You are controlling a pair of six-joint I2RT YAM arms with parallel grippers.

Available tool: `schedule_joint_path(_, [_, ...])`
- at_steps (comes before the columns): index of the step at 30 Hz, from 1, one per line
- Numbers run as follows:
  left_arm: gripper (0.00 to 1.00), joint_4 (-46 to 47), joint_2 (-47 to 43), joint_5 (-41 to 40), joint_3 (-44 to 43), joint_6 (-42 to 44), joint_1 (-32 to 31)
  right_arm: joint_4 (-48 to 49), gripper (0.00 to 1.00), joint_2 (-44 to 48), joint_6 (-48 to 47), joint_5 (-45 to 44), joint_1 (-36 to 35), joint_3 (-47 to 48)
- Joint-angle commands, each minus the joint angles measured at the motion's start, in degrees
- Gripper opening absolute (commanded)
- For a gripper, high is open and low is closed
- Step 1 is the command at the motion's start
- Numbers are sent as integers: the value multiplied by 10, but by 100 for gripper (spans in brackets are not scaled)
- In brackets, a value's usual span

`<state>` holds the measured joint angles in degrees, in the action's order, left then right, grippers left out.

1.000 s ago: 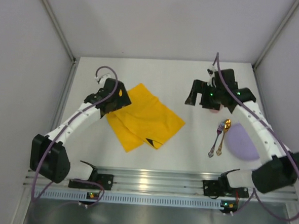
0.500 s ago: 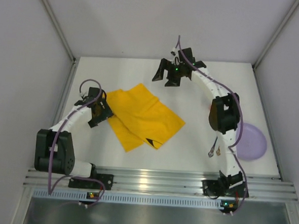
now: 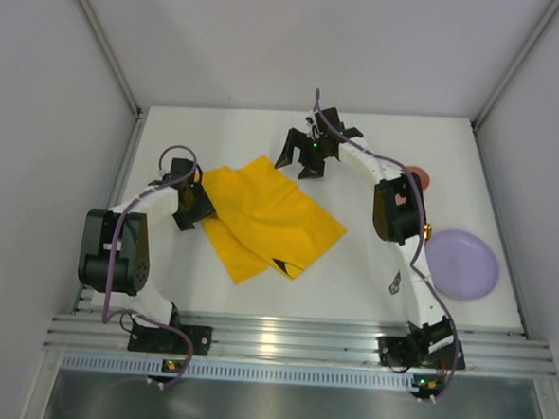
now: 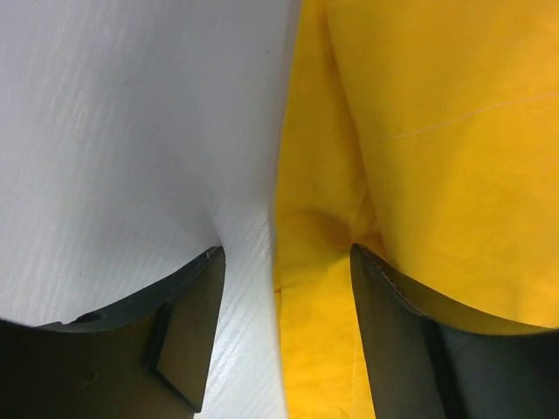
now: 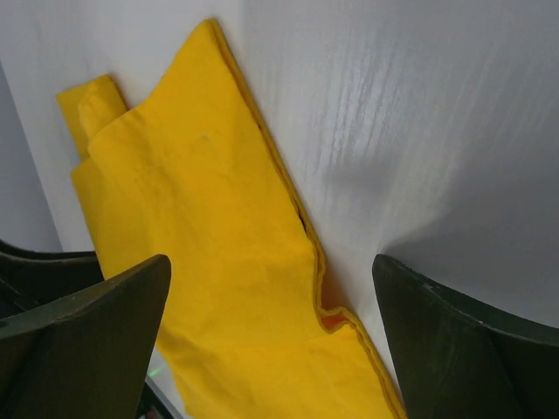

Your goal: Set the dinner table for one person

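Note:
The yellow cloth (image 3: 271,219) lies folded on the white dinner table (image 3: 227,130), left of centre. My left gripper (image 3: 190,207) is low at the cloth's left corner. In the left wrist view its jaws (image 4: 286,253) stand apart astride the cloth's edge (image 4: 419,131), one finger over bare table (image 4: 131,131), the other over cloth. My right gripper (image 3: 300,162) hovers at the cloth's far corner, wide open (image 5: 271,262) above the folded edge (image 5: 192,218), with nothing held.
A lilac plate (image 3: 462,263) sits at the right. A small red item (image 3: 417,176) lies beyond it, near the right arm's elbow. Cutlery (image 3: 396,281) shows partly from under the right forearm. Grey walls close in the table's left, far and right sides.
The right arm swung from the right side over to the cloth's far corner, uncovering the plate. The left gripper pulled back to the cloth's left corner and its jaws narrowed.

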<state>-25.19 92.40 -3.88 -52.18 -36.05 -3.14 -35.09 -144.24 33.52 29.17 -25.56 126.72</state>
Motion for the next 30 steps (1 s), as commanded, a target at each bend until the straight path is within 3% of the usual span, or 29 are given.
schedule_joint_path(1, [64,31,36,33,6,0,3,13,100,-24,7,-13,-27,30])
schedule_joint_path(6, [51,45,53,54,5,5,3,18,100,-44,16,-1,-43,39])
schedule_joint_path(9, [39,51,75,69,-4,11,3,19,92,-49,21,14,-56,36])
schedule_joint_path(12, [24,51,97,79,-20,19,3,19,69,-51,19,19,-63,27])
schedule_joint_path(13, [20,49,101,84,-25,21,3,19,52,-51,19,18,-63,26])
schedule_joint_path(14, [10,50,107,86,-34,27,3,18,44,-51,18,19,-62,22])
schedule_joint_path(16, [2,47,111,91,-47,33,3,18,26,-53,18,22,-57,19])
schedule_joint_path(18, [0,40,117,92,-57,41,3,18,14,-53,19,26,-49,15])
schedule_joint_path(19, [0,37,122,91,-67,44,3,18,2,-48,17,26,-47,11])
schedule_joint_path(23, [0,2,123,76,-100,79,3,10,0,-21,9,12,-26,-9])
schedule_joint_path(30, [0,-72,128,-20,-169,155,3,-52,0,91,-27,-149,57,-72])
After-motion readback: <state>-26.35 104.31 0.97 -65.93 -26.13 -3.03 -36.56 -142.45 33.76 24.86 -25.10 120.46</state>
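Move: The left hand stands low at the yellow cloth's left edge; the stretch it will pinch is about 4 cm ahead and 2 cm right, at fingertip height. The cloth's near flap ends some 19 cm back and 13 cm right of that hand. For the right hand, the cloth's far edge is roughly 3 cm back, 5 cm left and 3 cm down; the red cup stands about 36 cm right and 4 cm back, the purple plate some 50 cm right and 25 cm back. Forward about 5 cm along the cloth's left edge slides the left hand, shutting its part-open fingers on it, then easing slightly left as its wrist turns some 10 degrees clockwise. Leftward about 5 cm, back and down goes the right hand, closing from wide open on the far edge; still low, it then drags the pinched cloth about 7 cm right and slightly forward. ##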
